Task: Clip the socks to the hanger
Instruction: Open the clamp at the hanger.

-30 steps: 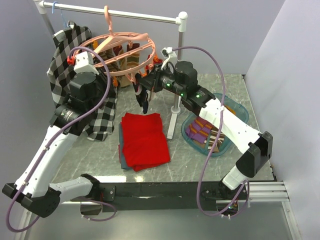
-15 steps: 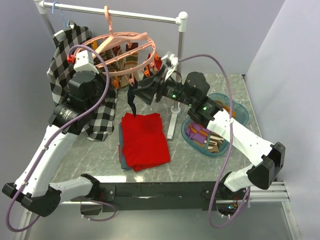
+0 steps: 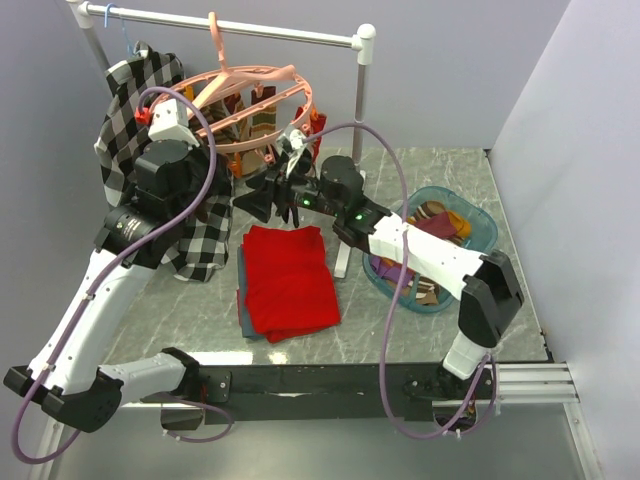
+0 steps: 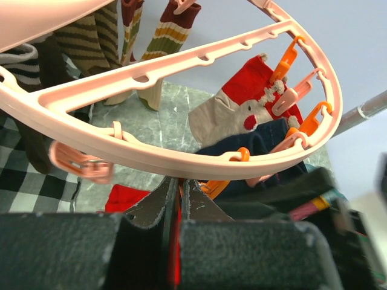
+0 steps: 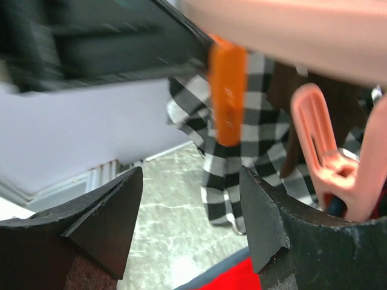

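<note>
The pink hanger (image 3: 300, 100) hangs from the white rail. Striped socks (image 3: 255, 125) are clipped to it. In the left wrist view a red and cream sock (image 4: 242, 103) and a navy sock (image 4: 266, 136) hang from orange clips on its ring (image 4: 181, 160). My left gripper (image 4: 179, 188) is shut just under that ring, beside an orange clip (image 4: 213, 187); nothing shows between its jaws. My right gripper (image 3: 257, 197) sits below the hanger's near rim. In its own view it (image 5: 190, 211) is open and empty, under an orange clip (image 5: 228, 90). More socks (image 3: 415, 265) lie in the teal basin.
A folded red cloth (image 3: 288, 280) lies on the table under the grippers. The checked shirt (image 3: 135, 110) hangs at the left. The rail's white post (image 3: 345, 240) stands between the cloth and the basin (image 3: 480, 225). A pink clip (image 5: 320, 139) dangles close to my right fingers.
My right gripper has swung left under the hanger and opened, and the dark sock it carried is no longer in it. My left jaws have closed.
</note>
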`<state>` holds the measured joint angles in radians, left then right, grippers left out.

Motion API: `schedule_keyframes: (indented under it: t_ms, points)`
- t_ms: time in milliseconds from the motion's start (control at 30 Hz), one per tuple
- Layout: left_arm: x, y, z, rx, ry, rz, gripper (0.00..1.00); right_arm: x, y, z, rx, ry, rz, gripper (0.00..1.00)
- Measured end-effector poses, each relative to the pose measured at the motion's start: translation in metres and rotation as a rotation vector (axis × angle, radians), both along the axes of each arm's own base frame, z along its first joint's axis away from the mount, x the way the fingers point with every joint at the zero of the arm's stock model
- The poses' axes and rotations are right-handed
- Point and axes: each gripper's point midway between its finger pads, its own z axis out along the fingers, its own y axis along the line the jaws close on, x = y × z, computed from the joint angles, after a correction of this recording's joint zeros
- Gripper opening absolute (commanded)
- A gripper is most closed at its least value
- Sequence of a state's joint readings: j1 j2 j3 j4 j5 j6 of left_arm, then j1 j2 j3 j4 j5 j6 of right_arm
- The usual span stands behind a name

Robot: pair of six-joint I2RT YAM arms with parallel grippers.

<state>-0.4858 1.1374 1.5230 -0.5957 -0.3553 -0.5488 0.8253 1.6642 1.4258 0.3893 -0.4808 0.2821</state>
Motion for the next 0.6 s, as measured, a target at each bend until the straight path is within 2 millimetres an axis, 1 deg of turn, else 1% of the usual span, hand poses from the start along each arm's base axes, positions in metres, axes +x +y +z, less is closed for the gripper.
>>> schedule_keyframes:
  t_ms: [67, 167, 300, 400, 433, 500, 533, 600]
  points:
    - [0.0, -0.001, 0.0, -0.009, 0.001, -0.002, 0.04, 0.005, 0.004, -0.01, -0.012, 0.013, -0.013, 0.71]
    - [-0.001, -0.004, 0.0, -0.023, 0.004, -0.013, 0.04, 0.011, 0.005, -0.012, -0.009, 0.014, -0.034, 0.69]
    - [-0.001, -0.005, 0.0, -0.033, 0.006, -0.02, 0.04, 0.015, 0.004, -0.001, 0.013, -0.005, -0.06, 0.64]
    - [-0.002, -0.006, 0.001, -0.041, 0.007, -0.022, 0.04, 0.018, 0.004, 0.007, 0.032, -0.02, -0.074, 0.54]
    - [-0.002, -0.007, 0.001, -0.044, 0.008, -0.024, 0.04, 0.019, 0.004, 0.01, 0.038, -0.027, -0.075, 0.46]
    - [-0.002, -0.008, 0.0, -0.046, 0.008, -0.028, 0.04, 0.019, 0.004, 0.014, 0.045, -0.034, -0.075, 0.33]
    - [-0.002, -0.008, 0.0, -0.047, 0.008, -0.029, 0.04, 0.02, 0.005, 0.015, 0.047, -0.036, -0.076, 0.23]
    - [-0.002, -0.008, 0.001, -0.049, 0.006, -0.031, 0.06, 0.02, 0.004, 0.015, 0.046, -0.039, -0.077, 0.14]
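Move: The orange clip hangs from the hanger rim about 2 cm ahead of the right hand's open fingers, 1 cm or so further left and roughly 3 cm above. A pink clip is next along the rim, some 6 cm ahead and 2 cm above, neither left nor right; the navy sock hangs about 6 cm ahead, 2 cm right and 4 cm below. From the left hand, the orange clip is about 1 cm ahead, 3 cm right and 3 cm below. The right fingers, pointing left, close from wide open to about a third and pinch the lower end of the orange clip from both sides. To get there the hand eases forward about 2 cm, dipping about 1 cm before rising about 2.5 cm to the clip. The left hand keeps its pinch on the rim just beside the clip, shifting barely 1 cm right. ##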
